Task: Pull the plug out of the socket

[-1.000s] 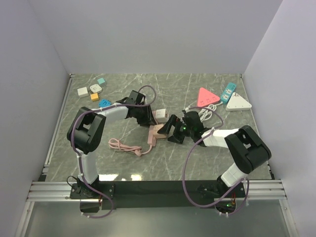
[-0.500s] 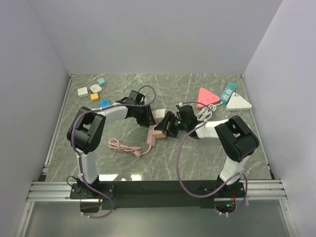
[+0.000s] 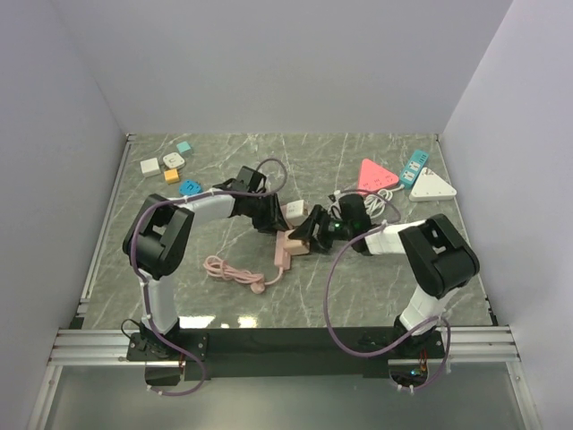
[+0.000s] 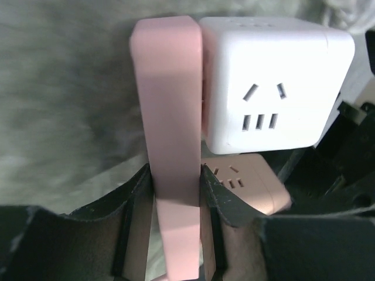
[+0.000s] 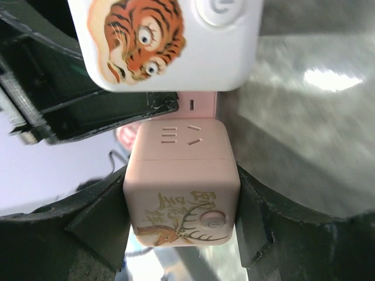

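A flat pink power strip (image 4: 170, 117) sits against the side of a white cube socket (image 4: 269, 88). My left gripper (image 4: 176, 175) is shut on the power strip's lower part. A pink cube socket (image 5: 181, 181) with a deer picture sits between the fingers of my right gripper (image 5: 181, 193), which touch both its sides. Above it is the white cube (image 5: 170, 41), showing a tiger picture. From above, the left gripper (image 3: 270, 218) and right gripper (image 3: 312, 235) meet at mid-table around the white cube (image 3: 292, 211). A pink cable (image 3: 235, 271) trails left.
A pink triangular power strip (image 3: 373, 175), a white triangular one (image 3: 432, 187) and a blue strip (image 3: 414, 166) lie at the back right. A white cable (image 3: 372, 204) coils near the right arm. Several small coloured cubes (image 3: 170, 163) sit at the back left.
My right gripper has closed from wide open onto the pink cube socket. The pink cable and sockets have shifted a little. The left gripper keeps its hold on the power strip.
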Robot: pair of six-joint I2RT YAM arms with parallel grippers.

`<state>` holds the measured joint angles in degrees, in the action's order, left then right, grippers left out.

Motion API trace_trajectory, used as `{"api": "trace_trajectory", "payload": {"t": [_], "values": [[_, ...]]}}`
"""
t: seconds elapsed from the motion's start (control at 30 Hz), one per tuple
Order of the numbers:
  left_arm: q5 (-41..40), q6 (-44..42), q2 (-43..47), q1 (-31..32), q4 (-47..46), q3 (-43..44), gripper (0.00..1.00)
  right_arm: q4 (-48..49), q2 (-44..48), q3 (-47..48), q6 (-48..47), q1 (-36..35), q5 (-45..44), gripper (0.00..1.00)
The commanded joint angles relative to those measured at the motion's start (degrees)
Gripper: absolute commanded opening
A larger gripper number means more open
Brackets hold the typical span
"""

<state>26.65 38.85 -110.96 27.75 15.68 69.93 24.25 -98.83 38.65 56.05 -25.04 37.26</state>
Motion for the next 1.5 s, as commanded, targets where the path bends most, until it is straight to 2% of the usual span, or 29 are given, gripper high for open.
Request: {"api": "trace_trajectory", "payload": {"t": [0.0,0.17,0.2,0.27,0.33,0.43,0.57,0.7,0.87,0.9,0.93,0.97,1.13,1.23,1.37,1.47], "values": [[-9.33,-3.87,-1.46,-2.52,4.0,-2.25,0.0,-5.3,8.9,-0.43,-2.6,7.01,11.17,0.0],[-14.61,-7.03,-1.46,-2.96,7.69,-1.2,0.0,-27.11,13.13,7.39,-18.24,10.97,12.41,0.0],[-14.96,-7.38,-1.46,-2.96,8.04,-1.03,0.0,-34.63,12.96,10.62,-20.52,11.41,10.31,0.0],[-15.84,-8.09,-1.37,-2.96,8.92,-0.24,0.0,-40.05,12.52,14.06,-25.8,11.94,8.02,0.0],[-16.19,-8.44,-1.28,-2.96,9.36,0.55,0.0,-46.99,12.43,15.74,-28.27,12.64,1.88,0.0],[-16.64,-8.62,-0.93,-2.96,10.33,1.43,0.0,-48.07,13.48,15.84,-28.99,13.08,1.5,0.0],[-14.44,-8.09,-0.31,-2.96,10.07,2.23,0.0,-42.98,15.68,12.42,-26.61,13.0,7.38,0.0],[-6.12,-6.69,1.62,-2.53,6.13,2.14,0.0,-37.28,18.31,9.6,-24.33,13.0,11.52,0.0],[-4.07,-4.05,5.04,-1.73,6.46,3.72,0.42,-33.13,21.3,7.22,-19.93,12.91,14.34,0.0],[-4.24,-2.91,5.83,-1.73,6.73,3.81,0.65,-33.04,21.65,7.49,-19.76,12.82,15.21,0.0],[-4.68,-2.47,7.75,-1.73,7.16,4.16,0.96,-33.65,22.53,7.84,-19.75,12.73,14.95,0.0],[-4.86,-1.94,8.9,-1.73,7.26,4.16,0.99,-34.35,22.97,9.06,-19.84,12.47,14.34,0.0],[-8.63,1.84,16.98,-2.96,9.19,4.6,0.99,-38.75,23.86,13.98,-20.28,11.5,11.26,0.0],[-13.89,4.65,22.16,-4.62,11.73,4.43,0.99,-39.54,21.67,19.15,-18.97,10.36,8.28,0.0],[-19.61,8.34,29.91,-8.4,12.18,1.01,0.99,-42.61,15.35,28.82,-19.66,4.23,3.54,0.0],[-18.58,8.96,34.31,-12.36,11.83,-2.51,0.99,-46.29,6.92,38.49,-21.07,-2.98,-0.51,0.0]]}}
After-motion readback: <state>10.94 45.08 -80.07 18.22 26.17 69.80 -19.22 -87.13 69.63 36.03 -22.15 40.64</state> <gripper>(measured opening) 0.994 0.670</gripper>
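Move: The right fingers already pinch the pink cube plug. The pink socket strip that it sits in stands on edge, its middle about 4 cm left and 2 cm ahead of this hand; the white cube plug is some 8 cm ahead and 1 cm left. The left hand already grips the strip near its middle, with the pink plug about 5 cm right and 4 cm back of it and the white plug about 5 cm right and 4 cm ahead. Keeping its pinch on the pink plug, the right hand pulls it rightward off the strip, about 9 cm and rising, draws back some 5 cm, then climbs and swings forward and back left, high over the table. The left hand, clamping the strip, is dragged some 2 cm right, shifts about 6 cm back left, then opens wide, letting go, and rises about 18 cm while moving left and turning counter-clockwise. ##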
